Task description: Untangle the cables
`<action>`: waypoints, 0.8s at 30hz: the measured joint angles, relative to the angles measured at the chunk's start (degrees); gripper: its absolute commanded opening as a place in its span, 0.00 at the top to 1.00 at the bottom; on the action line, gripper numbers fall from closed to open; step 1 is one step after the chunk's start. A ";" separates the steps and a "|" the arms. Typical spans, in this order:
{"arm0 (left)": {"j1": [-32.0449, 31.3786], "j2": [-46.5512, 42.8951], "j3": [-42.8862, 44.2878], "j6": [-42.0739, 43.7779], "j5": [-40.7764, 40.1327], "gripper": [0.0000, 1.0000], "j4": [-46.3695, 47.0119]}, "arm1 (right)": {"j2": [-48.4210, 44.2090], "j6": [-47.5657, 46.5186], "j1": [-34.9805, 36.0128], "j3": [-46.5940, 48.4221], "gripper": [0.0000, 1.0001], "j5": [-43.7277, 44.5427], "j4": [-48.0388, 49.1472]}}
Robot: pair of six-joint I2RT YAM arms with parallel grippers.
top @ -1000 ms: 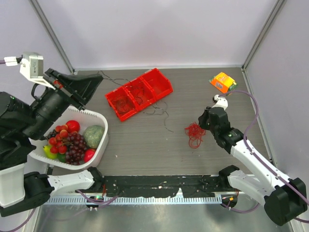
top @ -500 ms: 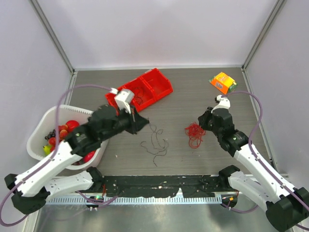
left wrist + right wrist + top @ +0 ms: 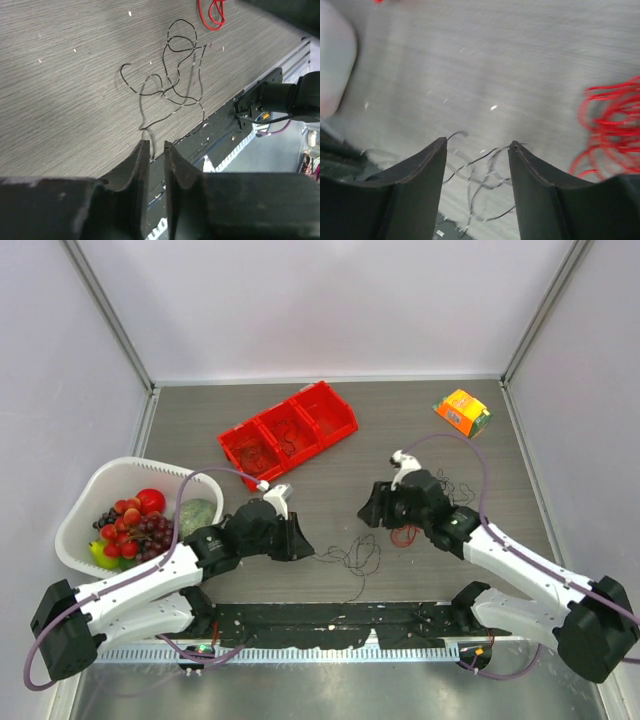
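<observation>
A thin dark cable (image 3: 355,556) lies in loose loops on the table near the front, between the two grippers. My left gripper (image 3: 305,543) is just left of it. In the left wrist view the jaws (image 3: 156,145) stand a narrow slit apart, with the cable's (image 3: 175,75) end at the slit. My right gripper (image 3: 368,512) hangs open over the same cable (image 3: 480,180), jaws (image 3: 477,142) wide and empty. A red cable clump (image 3: 405,535) lies partly under the right arm (image 3: 610,130). Another dark cable (image 3: 455,485) lies behind that arm.
A red three-compartment bin (image 3: 340,420) with thin wires in it stands at the back centre. A white basket (image 3: 75,510) of fruit sits at the left. An orange packet (image 3: 462,410) lies at the back right. A black rail (image 3: 330,618) runs along the front edge.
My left arm swung down from over the basket to the table front, and the dark cable came with it to front centre. My right gripper moved left off the red clump and opened.
</observation>
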 measured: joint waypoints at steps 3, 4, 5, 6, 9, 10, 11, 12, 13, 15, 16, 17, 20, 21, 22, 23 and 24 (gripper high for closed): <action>0.00 0.70 -0.02 -0.28 0.02 0.41 0.55 | 3.26 2.29 6.47 -0.26 0.24 -1.68 2.58; 0.00 0.72 -0.02 -0.09 0.04 0.34 0.48 | 4.31 2.64 7.74 -0.26 0.22 -2.40 3.04; 0.00 0.63 -0.02 -0.15 -0.17 0.29 0.37 | 5.38 2.78 8.57 -0.26 0.21 -2.99 3.15; 0.00 0.39 -0.02 -0.11 -0.44 0.25 0.09 | 6.08 2.80 8.79 -0.26 0.21 -3.17 3.04; 0.00 -2.05 -0.02 0.52 -1.51 0.07 -2.21 | 7.69 2.08 8.83 -0.17 0.20 -2.99 1.44; 0.00 -3.17 0.04 0.76 -1.97 0.01 -3.17 | 8.00 1.84 8.79 0.00 0.20 -2.86 0.68; 0.00 -4.70 0.22 0.94 -2.60 0.00 -4.66 | 8.41 1.60 8.74 0.39 0.20 -2.71 -0.66; 0.00 -6.54 0.68 1.25 -3.63 0.00 -6.60 | 8.68 1.44 8.74 0.61 0.19 -2.67 -1.18; 0.00 -8.11 1.22 1.64 -4.48 0.00 -8.28 | 8.90 1.40 8.74 0.70 0.19 -2.67 -1.42; 0.00 -10.99 3.06 2.03 -6.27 0.01 -11.61 | 9.44 1.66 8.85 1.01 0.18 -2.62 -1.99; 0.00 -12.04 4.00 2.19 -6.95 0.00 -12.79 | 9.81 1.95 8.87 1.18 0.18 -2.29 -2.38; 0.00 -13.29 5.31 2.38 -7.87 0.00 -14.56 | 10.51 2.75 9.01 1.55 0.18 -1.64 -3.10; 0.00 -17.07 9.03 3.21 -10.34 0.00 -18.43 | 13.16 5.90 9.66 2.25 0.15 1.25 -5.22; 0.00 -18.12 9.79 3.32 -10.95 0.00 -19.10 | 13.97 7.63 10.05 2.29 0.15 2.67 -6.14; 0.00 -19.47 10.69 3.45 -11.72 0.00 -20.06 | 14.71 9.35 10.62 2.29 0.15 3.74 -7.08; 0.00 -20.59 11.52 3.58 -12.39 0.00 -21.00 | 15.32 11.13 11.26 2.29 0.15 4.46 -7.76; 0.00 -21.79 12.28 3.72 -12.94 0.00 -21.86 | 15.93 12.87 12.02 2.29 0.15 4.90 -8.07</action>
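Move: The black cable's tangle lies some 11 cm right of the left hand, 4 cm farther out and about 9 cm lower, with strands of it still caught at that hand's fingertips. From the right hand the same tangle is about 6 cm back, 1 cm left and 10 cm below. The red cable lies roughly 4 cm ahead of the right hand and 9 cm to its right, a second black cable 11 cm ahead and 21 cm right, both on the table. The black cable is let go as the left fingers spread from nearly shut to wide, and only then does that hand leave, rising about 11 cm and drawing 7 cm left. Meanwhile the right hand swings back and left, then sinks about 8 cm over the tangle, tipping its fingers some 20 degrees further down and widening from half open; it doesn't visibly touch the cable. ##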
